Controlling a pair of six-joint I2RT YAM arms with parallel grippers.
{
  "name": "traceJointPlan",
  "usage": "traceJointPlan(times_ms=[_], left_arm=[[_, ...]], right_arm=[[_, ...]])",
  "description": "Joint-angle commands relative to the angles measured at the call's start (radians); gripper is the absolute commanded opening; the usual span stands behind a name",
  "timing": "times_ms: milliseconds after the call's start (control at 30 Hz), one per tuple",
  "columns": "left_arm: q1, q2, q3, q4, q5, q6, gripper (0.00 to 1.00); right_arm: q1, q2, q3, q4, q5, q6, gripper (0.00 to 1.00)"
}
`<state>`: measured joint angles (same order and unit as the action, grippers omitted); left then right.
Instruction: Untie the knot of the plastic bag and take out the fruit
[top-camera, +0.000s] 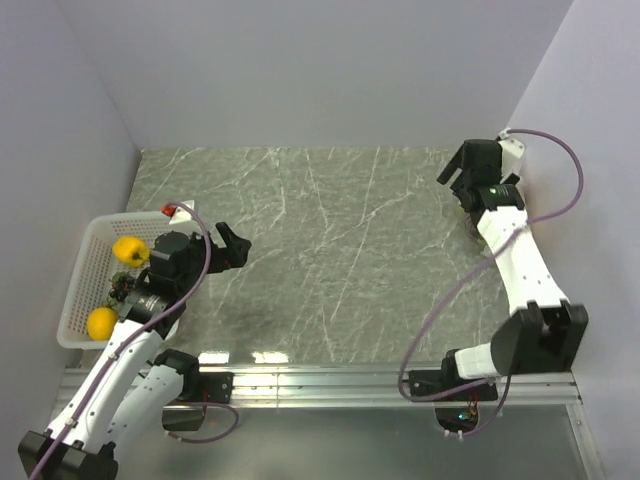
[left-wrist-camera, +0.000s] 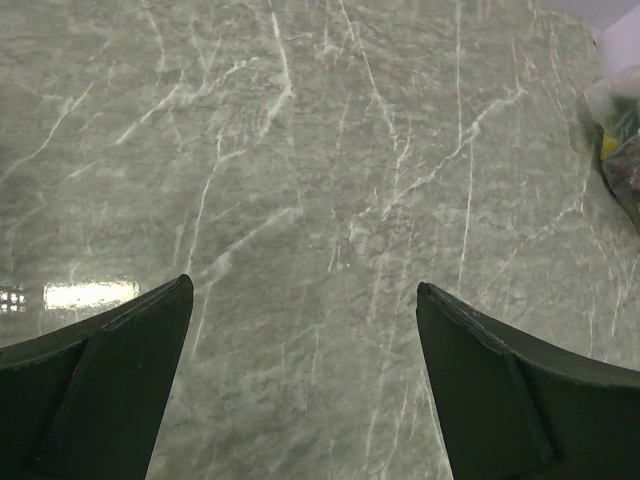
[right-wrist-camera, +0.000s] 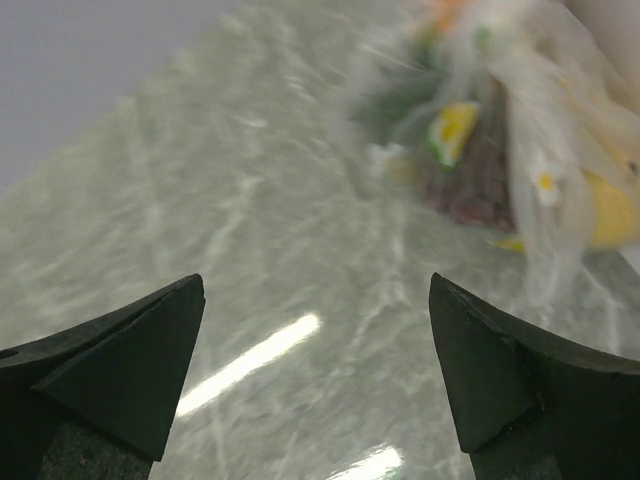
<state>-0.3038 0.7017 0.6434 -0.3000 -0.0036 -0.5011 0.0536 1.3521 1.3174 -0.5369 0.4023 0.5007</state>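
The clear plastic bag (right-wrist-camera: 520, 110) lies at the table's far right. It is blurred in the right wrist view, with yellow fruit (right-wrist-camera: 610, 215), dark purple grapes (right-wrist-camera: 470, 190) and something orange inside. Its edge also shows in the left wrist view (left-wrist-camera: 620, 130). In the top view my right arm mostly hides it. I cannot make out the knot. My right gripper (right-wrist-camera: 316, 280) (top-camera: 456, 180) is open and empty, hovering just short of the bag. My left gripper (left-wrist-camera: 303, 285) (top-camera: 234, 244) is open and empty over bare table beside the basket.
A white basket (top-camera: 78, 290) stands at the left edge, close to my left arm. It holds a yellow fruit (top-camera: 130, 250), an orange round fruit (top-camera: 101, 322) and something dark green. Walls close in the left, back and right.
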Motion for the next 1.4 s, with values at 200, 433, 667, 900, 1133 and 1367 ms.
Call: traceJointPlan(times_ms=[200, 433, 667, 900, 1133, 1367], left_arm=[[-0.028, -0.034, 0.002, 0.015, -0.004, 0.019, 0.99], [-0.034, -0.021, 0.002, 0.007, -0.024, 0.027, 0.99], [-0.034, 0.019, 0.01, 0.001, -0.049, 0.033, 0.99], [-0.032, 0.044, 0.012, 0.002, -0.042, 0.035, 0.99], [-0.023, 0.058, 0.018, -0.001, -0.023, 0.032, 0.99], [-0.011, 0.097, 0.035, -0.019, -0.006, 0.033, 0.99]], right_arm=[[-0.202, 0.2, 0.06, 0.096, 0.099, 0.166, 1.0], [-0.213, 0.373, 0.161, 0.158, 0.179, 0.349, 1.0], [-0.224, 0.579, 0.287, 0.078, 0.237, 0.44, 1.0], [-0.207, 0.604, 0.234, 0.087, 0.219, 0.448, 0.32], [-0.059, 0.484, 0.111, 0.152, 0.213, 0.228, 0.0], [0.233, 0.319, -0.056, 0.248, 0.011, 0.021, 0.0]])
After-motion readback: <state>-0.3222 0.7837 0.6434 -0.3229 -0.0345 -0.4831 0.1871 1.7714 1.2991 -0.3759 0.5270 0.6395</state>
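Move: The plastic bag of fruit lies to the right hand's right and below it: its middle is about 12 cm right, some 7 cm farther out and roughly 20 cm down, with nothing else standing near. From the left hand, the bag is far off, some 65 cm to the right, about 20 cm ahead and 15 cm lower. Right hand drops about 15 cm right and forward, pinches the bag's gathered top, then pulls some 15 cm left. ##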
